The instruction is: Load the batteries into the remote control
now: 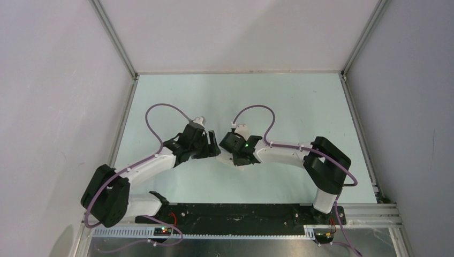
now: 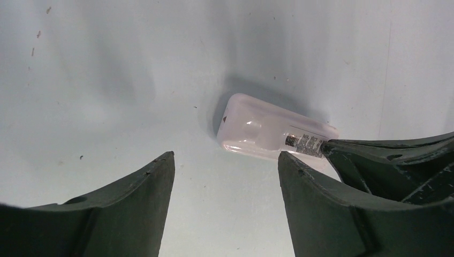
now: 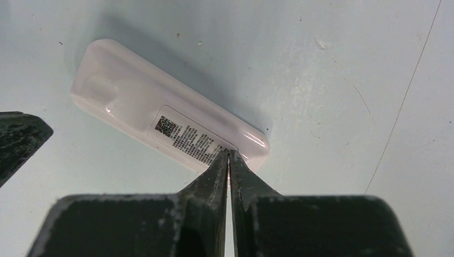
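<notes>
The remote control is a slim white handset lying flat on the pale table with its back up, showing a printed label and a shallow round dimple. My right gripper is shut, nothing between its fingers, and its tips rest on the label end of the remote. In the left wrist view the remote control lies just beyond my left gripper, which is open and empty, its right finger close to the handset's near edge. From above, both grippers meet at mid-table. The batteries are out of view.
White enclosure walls with metal frame rails border the pale green table on three sides. The arm bases stand on a black bar at the near edge. One finger of the left gripper shows at the left edge of the right wrist view.
</notes>
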Available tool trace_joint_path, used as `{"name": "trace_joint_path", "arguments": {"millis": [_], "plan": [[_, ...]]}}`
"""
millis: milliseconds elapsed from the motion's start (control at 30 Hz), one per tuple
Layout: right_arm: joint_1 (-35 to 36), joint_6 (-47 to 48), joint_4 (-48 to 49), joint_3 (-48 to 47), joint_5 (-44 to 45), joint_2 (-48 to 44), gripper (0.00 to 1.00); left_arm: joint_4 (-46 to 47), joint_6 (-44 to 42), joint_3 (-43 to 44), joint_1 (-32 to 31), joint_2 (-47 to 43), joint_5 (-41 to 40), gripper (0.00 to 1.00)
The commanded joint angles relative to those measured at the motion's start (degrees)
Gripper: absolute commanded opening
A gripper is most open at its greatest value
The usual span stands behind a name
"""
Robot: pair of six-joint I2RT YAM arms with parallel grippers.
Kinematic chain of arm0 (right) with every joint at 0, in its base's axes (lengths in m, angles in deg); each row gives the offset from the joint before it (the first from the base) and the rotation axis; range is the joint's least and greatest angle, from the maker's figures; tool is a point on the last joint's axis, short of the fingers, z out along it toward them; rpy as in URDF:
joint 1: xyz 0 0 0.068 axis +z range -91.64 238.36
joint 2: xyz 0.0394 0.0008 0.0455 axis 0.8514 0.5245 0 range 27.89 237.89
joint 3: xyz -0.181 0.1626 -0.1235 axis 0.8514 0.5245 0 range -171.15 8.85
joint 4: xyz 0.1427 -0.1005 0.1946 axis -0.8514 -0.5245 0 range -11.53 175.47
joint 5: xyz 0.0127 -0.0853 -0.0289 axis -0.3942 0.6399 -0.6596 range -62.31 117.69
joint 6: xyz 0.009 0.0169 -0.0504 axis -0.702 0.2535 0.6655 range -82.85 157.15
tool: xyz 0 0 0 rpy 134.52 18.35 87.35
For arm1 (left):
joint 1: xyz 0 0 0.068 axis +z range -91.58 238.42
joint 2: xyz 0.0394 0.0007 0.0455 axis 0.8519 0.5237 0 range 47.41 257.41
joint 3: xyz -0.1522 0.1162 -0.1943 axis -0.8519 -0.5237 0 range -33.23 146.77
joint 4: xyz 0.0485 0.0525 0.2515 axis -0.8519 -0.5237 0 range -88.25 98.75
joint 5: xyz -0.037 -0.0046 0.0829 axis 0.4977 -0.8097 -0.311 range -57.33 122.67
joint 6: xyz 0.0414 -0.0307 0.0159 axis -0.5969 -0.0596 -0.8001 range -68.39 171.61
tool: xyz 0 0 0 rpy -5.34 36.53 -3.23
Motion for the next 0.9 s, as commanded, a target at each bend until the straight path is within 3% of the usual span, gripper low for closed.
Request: {"name": "trace_joint_path", "arguments": {"millis": [0,333,400,500,567,767,867], "plan": [[0.95,0.39,-2.57,3.0,-0.89,7.53,0.07,-0.83,0.18,0.41,0.38,-2.91,-2.33,0.75],[0.29,2.35,-3.04,1.33,1.69,2.74,0.11,-3.32,-0.35,1.35,0.72,-5.6,-3.49,0.75],[-0.18,3.95,-2.07,0.98,1.66,-0.49,0.19,-4.48,-0.86,2.1,0.95,-6.68,-3.99,0.75],[-0.45,8.06,0.81,0.88,1.15,-6.54,0.45,-6.42,-1.32,3.13,1.08,-9.36,-4.76,0.76],[-1.38,11.4,2.42,0.98,-2.77,-8.6,0.55,-7.43,-1.52,3.35,1.15,-11.43,-5.54,0.76],[-3.86,26.41,6.9,2.16,-19.56,-7.66,0.78,-10.2,-1.83,2.4,1.35,-21.33,-8.0,0.78],[-3.59,33.13,7.21,2.12,-22.49,-5.03,0.85,-10.49,-1.96,1.26,1.36,-26.79,-9.31,0.8]]}}
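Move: The remote control lies back up, its label showing. Its middle is roughly 3 cm to the left of the right hand's shut fingertips, 2 cm farther out and 2 cm below; those tips rest on it by the label's near right end. The open left gripper hangs some 9 cm to the right hand's left, 2 cm farther out and 3 cm higher. From the left hand, the remote's middle is about 6 cm to the right, 1 cm ahead and 5 cm below. Upward, after a brief stay with its shut fingertips on the label end of the remote control, the right hand comes free and rises about 4 cm, opening wide and turning some 20 degrees counter-clockwise above the remote. The left hand backs off from the remote, climbing about 7 cm and drifting 3 cm left, fingers still open and tipping up slightly. ##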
